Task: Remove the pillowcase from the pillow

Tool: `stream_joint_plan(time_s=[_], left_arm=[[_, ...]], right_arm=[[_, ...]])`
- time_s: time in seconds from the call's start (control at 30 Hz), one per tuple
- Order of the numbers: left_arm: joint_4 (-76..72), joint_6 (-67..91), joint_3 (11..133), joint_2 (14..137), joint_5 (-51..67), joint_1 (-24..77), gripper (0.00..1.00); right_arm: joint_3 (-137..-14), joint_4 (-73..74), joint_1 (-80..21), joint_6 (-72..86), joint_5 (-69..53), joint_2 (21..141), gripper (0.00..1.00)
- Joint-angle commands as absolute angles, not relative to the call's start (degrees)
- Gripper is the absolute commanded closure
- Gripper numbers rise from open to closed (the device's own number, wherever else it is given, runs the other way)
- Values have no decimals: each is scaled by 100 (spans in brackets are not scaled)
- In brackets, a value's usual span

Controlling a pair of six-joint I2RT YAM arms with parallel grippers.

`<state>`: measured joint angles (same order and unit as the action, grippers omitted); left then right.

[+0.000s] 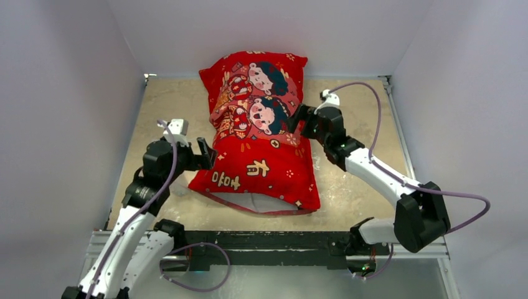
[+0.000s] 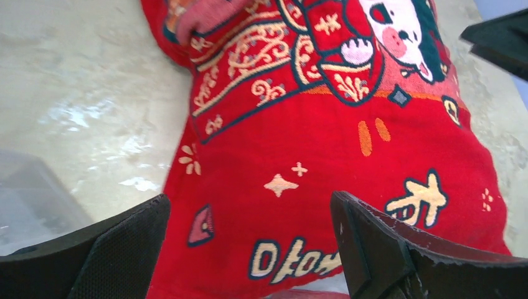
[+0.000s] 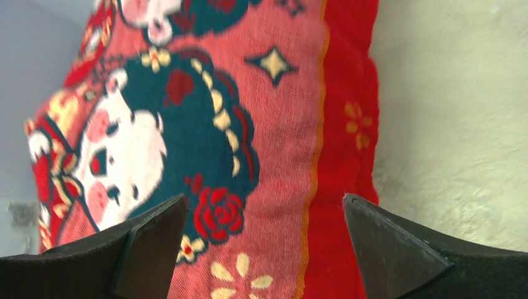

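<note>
The red pillowcase (image 1: 261, 137), printed with cartoon children and gold lettering, lies lengthwise on the table and still covers the pillow. White pillow (image 1: 252, 202) shows only at the case's open near end. My left gripper (image 1: 205, 154) is open at the case's near left edge, and in the left wrist view its jaws (image 2: 249, 212) straddle the red fabric (image 2: 299, 124) above a sliver of white pillow (image 2: 324, 285). My right gripper (image 1: 299, 118) is open at the case's right side. Its jaws (image 3: 264, 212) frame the printed cloth (image 3: 249, 124) without pinching it.
The beige tabletop (image 1: 355, 180) is boxed in by white walls at the left, back and right. A black rail (image 1: 261, 240) with the arm bases runs along the near edge. Purple cables (image 1: 373, 106) loop off both arms.
</note>
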<state>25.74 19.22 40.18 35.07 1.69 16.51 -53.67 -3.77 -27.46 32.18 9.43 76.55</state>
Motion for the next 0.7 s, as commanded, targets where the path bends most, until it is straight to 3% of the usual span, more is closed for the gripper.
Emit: stream_joint_plan(time_s=[0.0,0.17,0.27,0.47,0.5,0.67], left_arm=[[1988,2642,4333,4181,1080,1635,1],[1069,3215,4231,5187,1807,1635,1],[770,3368,4221,5890,1943,1671,1],[285,3629,4399,6739,1823,1907,2],[207,3652,4454,6846,1776,1981,2],[-196,3595,5054,7728,1488,2563,3]], right_arm=[[-4868,-1112,-2795,3235,322,7436,1],[-4362,-1831,-2803,3112,-481,7535,6],[-4231,-1959,-2810,3067,-777,7553,29],[-3931,-1811,-2987,3195,-1058,6609,96],[-3878,-1725,-3066,3253,-1006,6417,100],[-3575,-1501,-3558,3545,-886,5688,100]])
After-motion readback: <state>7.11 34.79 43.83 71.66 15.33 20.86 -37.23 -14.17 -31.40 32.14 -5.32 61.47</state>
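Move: The left hand goes for the pillowcase's left-middle cloth, roughly 7 cm ahead, 10 cm to the right and 10 cm below; the clear plastic box lies level with this hand, about 11 cm left and 18 cm below. The right hand goes for the pillowcase's right edge, some 4 cm back, 3 cm left and 5 cm below; the lower face print is about 2 cm ahead and 11 cm left, 7 cm below. Dip the right gripper back and down about 5 cm, close it on the pillowcase's right edge, then draw the pinched cloth back and up, turning counter-clockwise. Meanwhile bring the open left gripper right, down and forward some 15 cm in all, tipping its fingers about 20 degrees further down until they press into the cloth left of the prints' middle. ##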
